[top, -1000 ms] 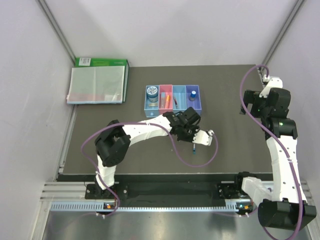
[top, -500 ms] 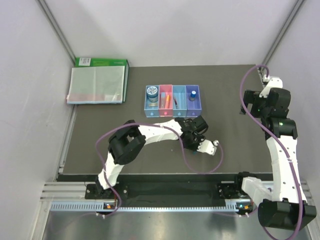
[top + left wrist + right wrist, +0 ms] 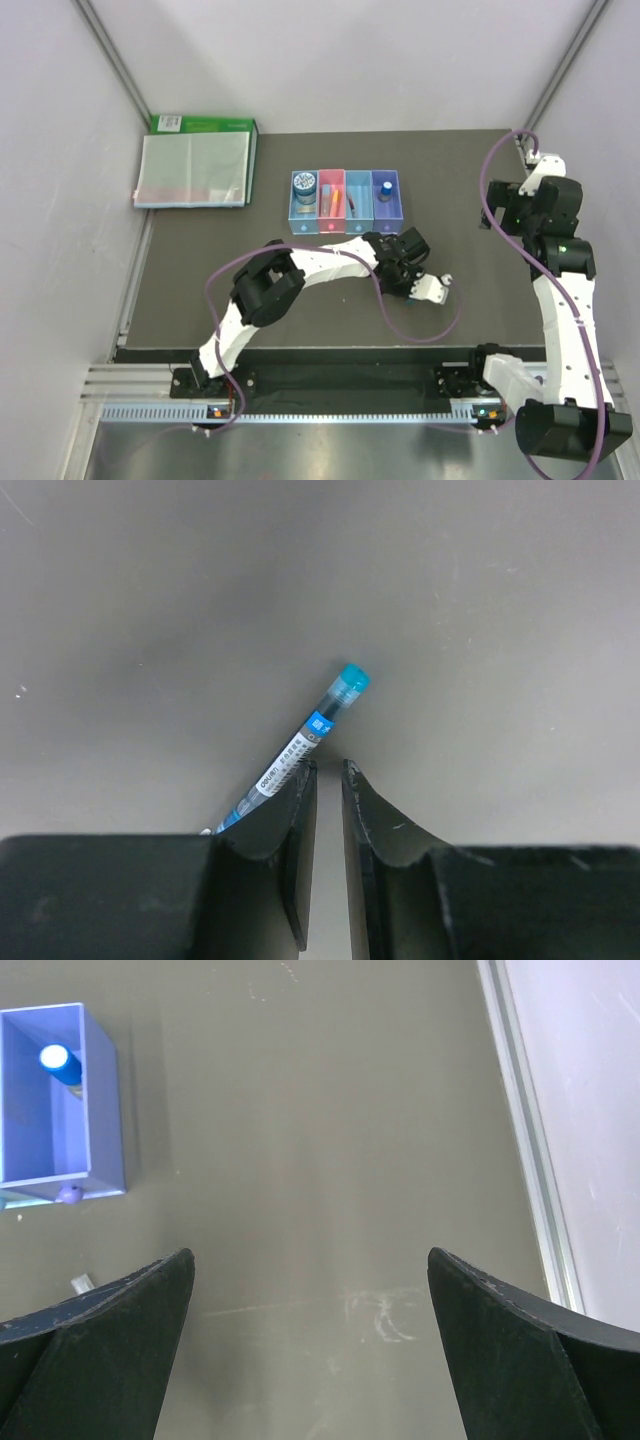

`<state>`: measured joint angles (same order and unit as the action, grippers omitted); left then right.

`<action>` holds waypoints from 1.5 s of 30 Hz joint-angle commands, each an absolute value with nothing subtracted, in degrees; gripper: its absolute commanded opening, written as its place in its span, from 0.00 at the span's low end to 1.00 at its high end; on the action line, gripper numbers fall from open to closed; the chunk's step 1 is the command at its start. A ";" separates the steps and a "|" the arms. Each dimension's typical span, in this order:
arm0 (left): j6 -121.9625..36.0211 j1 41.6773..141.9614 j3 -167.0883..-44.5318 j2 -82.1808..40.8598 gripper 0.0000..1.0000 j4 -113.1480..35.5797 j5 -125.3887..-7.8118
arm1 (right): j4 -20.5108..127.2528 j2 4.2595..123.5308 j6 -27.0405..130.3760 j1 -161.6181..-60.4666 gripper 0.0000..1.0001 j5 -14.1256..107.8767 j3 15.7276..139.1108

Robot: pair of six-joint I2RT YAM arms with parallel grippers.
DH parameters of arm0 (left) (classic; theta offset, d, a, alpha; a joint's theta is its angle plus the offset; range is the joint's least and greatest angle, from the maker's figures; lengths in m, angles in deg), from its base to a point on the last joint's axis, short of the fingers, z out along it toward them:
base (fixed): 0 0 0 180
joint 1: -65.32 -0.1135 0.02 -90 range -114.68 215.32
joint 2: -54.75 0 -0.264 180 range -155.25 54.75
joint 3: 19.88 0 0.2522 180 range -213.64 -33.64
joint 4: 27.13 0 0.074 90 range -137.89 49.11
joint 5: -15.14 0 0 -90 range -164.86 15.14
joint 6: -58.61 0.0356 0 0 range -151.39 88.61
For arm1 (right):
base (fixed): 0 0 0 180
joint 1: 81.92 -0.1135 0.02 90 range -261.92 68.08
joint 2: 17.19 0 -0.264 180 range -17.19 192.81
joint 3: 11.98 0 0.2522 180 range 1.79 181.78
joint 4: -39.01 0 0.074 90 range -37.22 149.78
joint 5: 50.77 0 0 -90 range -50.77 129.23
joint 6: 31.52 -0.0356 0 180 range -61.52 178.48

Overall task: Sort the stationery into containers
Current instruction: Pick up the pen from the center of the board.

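Note:
The blue pen [image 3: 300, 745] lies on the dark table and shows clearly only in the left wrist view. It runs diagonally along the outer side of the left finger [image 3: 285, 820], with its teal cap [image 3: 350, 680] ahead of the tips. My left gripper [image 3: 328, 770] is nearly shut, with a narrow empty gap and the pen outside the jaws. In the top view it [image 3: 408, 272] hangs just in front of the row of bins [image 3: 346, 226]. My right gripper [image 3: 310, 1260] is wide open and empty at the table's right side [image 3: 497, 212].
The bins hold the tape roll [image 3: 305, 184], an orange highlighter and red pen [image 3: 331, 200], and the blue-capped bottle [image 3: 386, 187], also seen in the right wrist view [image 3: 58, 1060]. A clear folder on a green box [image 3: 195, 165] lies far left. A metal rail [image 3: 525, 1140] edges the table's right side.
My left gripper has swung to the right across the table in front of the bins. The pen, seen below it a second ago, is now mostly hidden in the top view. The right arm is still.

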<state>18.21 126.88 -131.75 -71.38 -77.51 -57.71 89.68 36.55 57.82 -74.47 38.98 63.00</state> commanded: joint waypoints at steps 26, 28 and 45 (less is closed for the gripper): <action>1.57 119.39 -99.12 -9.17 0.99 -79.65 -78.37 | 95.05 39.76 66.37 -80.15 1.00 55.59 63.39; 3.31 118.50 -99.21 -7.05 0.99 -80.00 -79.42 | 96.19 41.17 68.75 -84.80 1.00 53.39 63.57; 0.34 110.85 -97.45 -0.45 0.99 -75.08 -89.01 | 90.57 61.91 64.46 -102.47 1.00 41.97 59.88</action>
<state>3.22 112.98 -98.02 -0.04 -79.41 -87.00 95.34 58.63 66.69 -99.50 45.45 59.61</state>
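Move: The pen's middle lies about 4 cm ahead of the left hand, level sideways and 1 cm below it, with the half-shut fingers beside the pen's teal end. From the raised right hand the pen is some 20 cm to the left, 2 cm back and 24 cm below. The container box's middle is about 21 cm farther out than the pen and 14 cm left of it; the blue bottle in its end bay stands about 23 cm beyond the pen and 3 cm left. Empty, the left hand comes away from beside the pen, going left and then steeply up as well, some 27 cm left and 26 cm up, opening wide and turning counter-clockwise. Meanwhile the right hand heads for the pen with fingers still wide open: first slowly left, then mostly down, about 14 cm each way, swinging counter-clockwise and tipping its fingers down some 30 degrees; it stops short, touching nothing. ##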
